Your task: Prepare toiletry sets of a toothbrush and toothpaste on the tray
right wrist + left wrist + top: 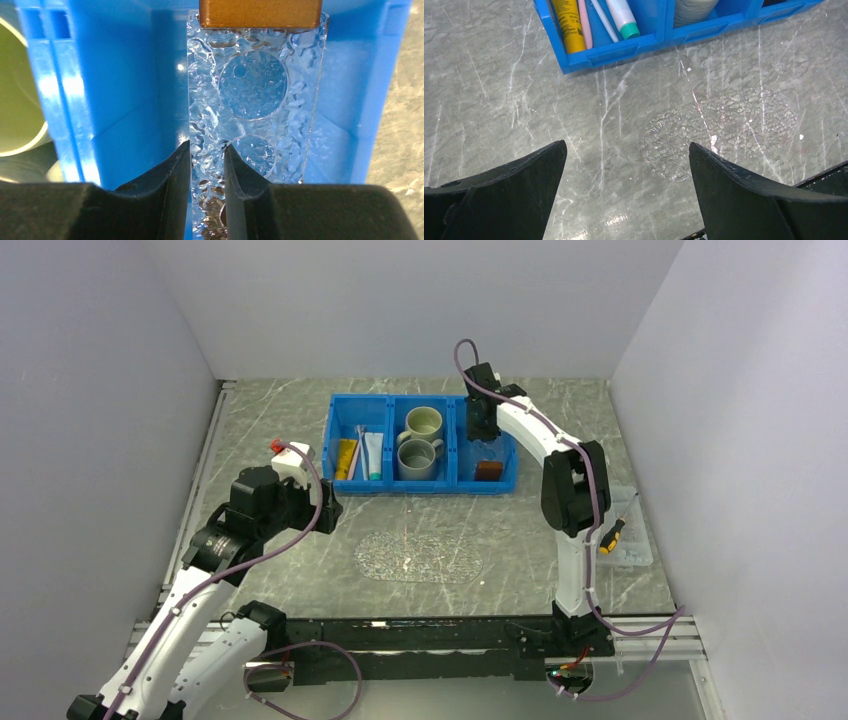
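Observation:
The clear glittery oval tray (420, 555) (724, 130) lies bare on the table in front of the blue bin (425, 488). The bin's left compartment holds a yellow toothpaste tube (567, 25), a pink toothbrush (584, 25), a pale toothbrush (604, 20) and a white toothpaste tube with a teal cap (624, 17). My left gripper (626, 145) (325, 510) hangs open over bare table left of the tray, holding nothing. Down in the bin's right compartment, my right gripper (207, 145) (482, 430) is shut on the near left edge of a clear textured dish (255, 90).
A brown block (260, 14) (489, 470) lies at the far end of the clear dish. Two mugs (423, 422) (420, 458) fill the bin's middle compartment. A small clear box (632, 552) with a yellow-handled screwdriver (611, 536) stands at the right, near the side wall.

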`<state>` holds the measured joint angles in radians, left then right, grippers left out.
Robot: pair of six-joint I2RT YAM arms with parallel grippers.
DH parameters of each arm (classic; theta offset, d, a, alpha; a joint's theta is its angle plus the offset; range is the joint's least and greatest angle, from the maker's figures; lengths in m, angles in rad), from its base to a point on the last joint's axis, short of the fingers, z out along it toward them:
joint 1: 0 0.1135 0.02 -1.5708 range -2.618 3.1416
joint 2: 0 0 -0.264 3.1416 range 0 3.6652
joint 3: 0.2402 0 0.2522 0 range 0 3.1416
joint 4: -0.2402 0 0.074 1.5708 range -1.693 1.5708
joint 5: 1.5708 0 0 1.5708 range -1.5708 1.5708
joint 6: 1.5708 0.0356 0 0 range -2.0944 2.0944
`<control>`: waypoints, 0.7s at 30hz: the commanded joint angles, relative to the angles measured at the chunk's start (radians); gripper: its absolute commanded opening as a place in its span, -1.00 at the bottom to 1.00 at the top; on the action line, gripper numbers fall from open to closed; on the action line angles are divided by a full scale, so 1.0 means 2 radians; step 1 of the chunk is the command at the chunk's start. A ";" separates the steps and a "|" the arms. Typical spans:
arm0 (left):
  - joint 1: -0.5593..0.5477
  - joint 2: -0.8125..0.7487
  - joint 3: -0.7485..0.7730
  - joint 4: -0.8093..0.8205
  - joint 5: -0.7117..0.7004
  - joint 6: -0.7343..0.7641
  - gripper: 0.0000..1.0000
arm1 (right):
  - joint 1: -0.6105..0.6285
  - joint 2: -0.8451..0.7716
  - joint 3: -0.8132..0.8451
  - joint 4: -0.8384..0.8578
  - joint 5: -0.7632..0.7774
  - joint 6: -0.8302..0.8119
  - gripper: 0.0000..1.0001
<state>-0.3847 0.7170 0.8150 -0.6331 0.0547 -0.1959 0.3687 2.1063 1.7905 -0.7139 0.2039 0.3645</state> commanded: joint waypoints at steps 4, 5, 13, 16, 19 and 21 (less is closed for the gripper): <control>0.003 -0.003 -0.001 0.013 0.002 0.006 0.99 | 0.008 -0.083 0.037 0.000 0.027 -0.012 -1.00; 0.003 -0.003 0.000 0.014 0.002 0.006 0.99 | 0.009 -0.088 0.039 -0.003 0.029 -0.012 -1.00; 0.004 -0.009 -0.001 0.012 -0.004 0.006 0.99 | 0.032 -0.139 0.028 -0.017 0.054 -0.005 -1.00; 0.004 -0.012 -0.001 0.012 -0.006 0.005 0.99 | 0.042 -0.158 0.019 -0.025 0.063 -0.001 -1.00; 0.004 -0.015 -0.001 0.011 -0.008 0.005 0.99 | 0.055 -0.182 0.001 -0.029 0.070 0.003 -1.00; 0.004 -0.017 -0.001 0.011 -0.007 0.004 0.99 | 0.065 -0.200 -0.013 -0.032 0.077 0.008 -1.00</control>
<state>-0.3828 0.6987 0.8131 -0.6334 0.0525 -0.1959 0.4664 1.8111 1.7988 -0.7769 0.2951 0.3634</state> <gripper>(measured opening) 0.994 0.291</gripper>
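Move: The right hand already holds the clear, brown-ended tray inside the bin's right compartment. The open spot on the clear mat lies some 26 cm back and 14 cm to its left, roughly 7 cm lower. The green mug stands about 13 cm left and 4 cm farther out, the grey mug about 14 cm left and 4 cm back. From the left hand, the mat's middle is about 19 cm to the right, nearly level fore and aft, and some 19 cm below. Keeping its pinch on the tray's left side, the right hand lifts it steeply up out of the blue bin's right compartment, about 14 cm. As it rises it begins to draw back a few centimetres and slightly left, while the fingers swing up some 15 degrees towards pointing forward; their gap doesn't change. ##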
